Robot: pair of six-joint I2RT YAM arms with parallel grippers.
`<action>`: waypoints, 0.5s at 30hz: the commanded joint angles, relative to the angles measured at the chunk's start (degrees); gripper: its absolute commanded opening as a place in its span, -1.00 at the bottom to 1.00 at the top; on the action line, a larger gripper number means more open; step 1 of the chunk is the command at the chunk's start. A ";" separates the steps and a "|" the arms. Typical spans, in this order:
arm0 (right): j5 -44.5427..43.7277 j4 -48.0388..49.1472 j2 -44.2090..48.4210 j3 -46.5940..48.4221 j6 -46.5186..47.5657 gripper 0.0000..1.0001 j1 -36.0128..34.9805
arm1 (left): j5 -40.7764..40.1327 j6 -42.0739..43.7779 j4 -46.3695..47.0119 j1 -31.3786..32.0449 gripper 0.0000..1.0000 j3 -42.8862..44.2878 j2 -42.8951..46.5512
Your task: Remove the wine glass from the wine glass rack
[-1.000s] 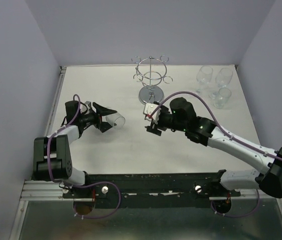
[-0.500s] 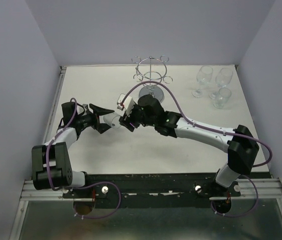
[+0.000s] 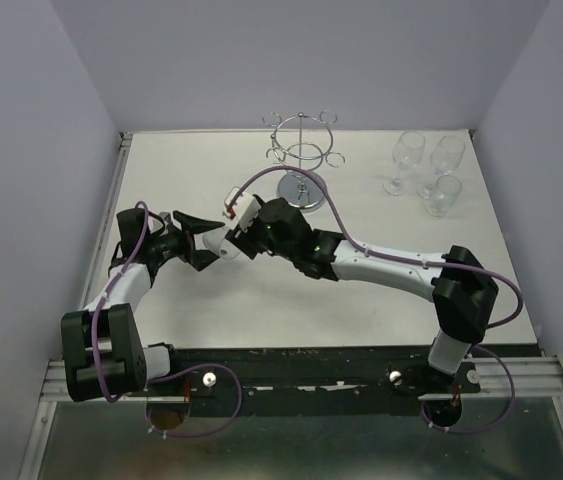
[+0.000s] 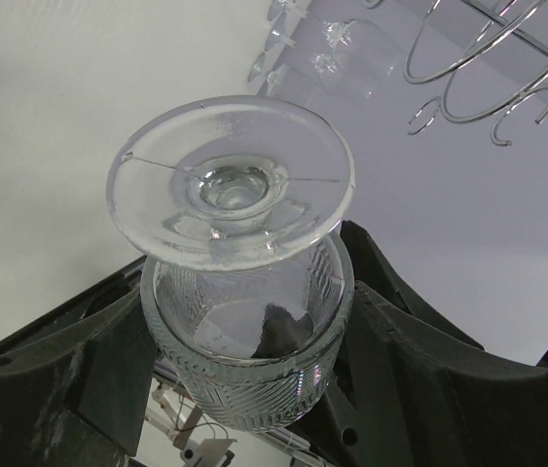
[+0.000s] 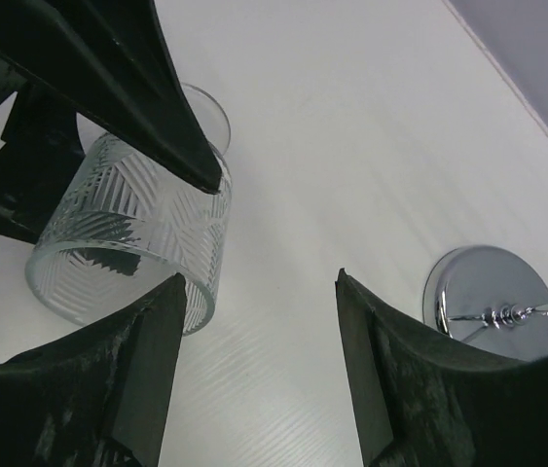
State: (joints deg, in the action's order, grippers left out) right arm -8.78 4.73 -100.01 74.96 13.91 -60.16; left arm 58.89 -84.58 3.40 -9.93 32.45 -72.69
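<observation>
The wine glass (image 3: pixel 225 240) is short, with a cut-pattern bowl (image 4: pixel 244 321) and a round foot. It lies sideways between the black fingers of my left gripper (image 3: pixel 201 240), which is shut on its bowl (image 5: pixel 132 229). Its foot points toward the left wrist camera, and its open rim faces my right gripper (image 3: pixel 238 236). The right gripper (image 5: pixel 259 292) stands open just at that rim; its left fingertip (image 5: pixel 162 311) is next to the rim and only table shows between its fingers. The chrome wine glass rack (image 3: pixel 303 155) stands at the back centre on its round base (image 5: pixel 493 302), its hooks (image 4: pixel 493 68) bare.
Three clear glasses (image 3: pixel 426 170) stand upright at the back right of the white table (image 3: pixel 361 320). Grey walls close the table on the left, back and right. The right arm stretches across the table's middle toward the left.
My right arm has swung left from the table's middle until its gripper reached the glass's rim. The left gripper has drawn slightly left, still holding the glass.
</observation>
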 commanded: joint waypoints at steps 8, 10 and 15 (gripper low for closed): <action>2.89 2.91 -3.70 2.56 1.82 -0.03 -0.40 | -0.97 -0.15 -3.31 -0.79 -1.00 -2.03 5.45; 2.54 3.35 -3.88 3.09 1.82 -0.33 -0.31 | -1.76 -0.06 -6.03 -0.88 -1.00 -2.39 5.80; 1.66 4.41 -3.97 4.49 1.64 -0.99 -0.48 | -4.39 0.99 -10.68 -1.05 0.97 -2.91 6.68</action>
State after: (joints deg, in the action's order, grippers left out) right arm -6.31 5.52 -103.48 76.07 15.35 -60.80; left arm 57.14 -84.09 -0.64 -10.72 30.30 -67.99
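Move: Just to the left of the right fingertips, about 4 cm off, 1 cm back and 2 cm lower at its middle, is the wine glass, already held by its bowl between the left fingers, its open mouth turned to the right hand. From the left hand the glass is practically at the pads, some 1 cm to the right. The rack stands about 13 cm ahead and 13 cm to the right of the right hand; the nearest standing glass is some 14 cm ahead and 33 cm to the right. Closing from about two-thirds open to almost shut, the right fingers pinch the wall at the glass's rim, one tip inside the mouth and one outside, while the hand sinks about 2 cm and eases some 1.5 cm left. The left hand keeps its hold of the bowl, drawing back about 1 cm. ##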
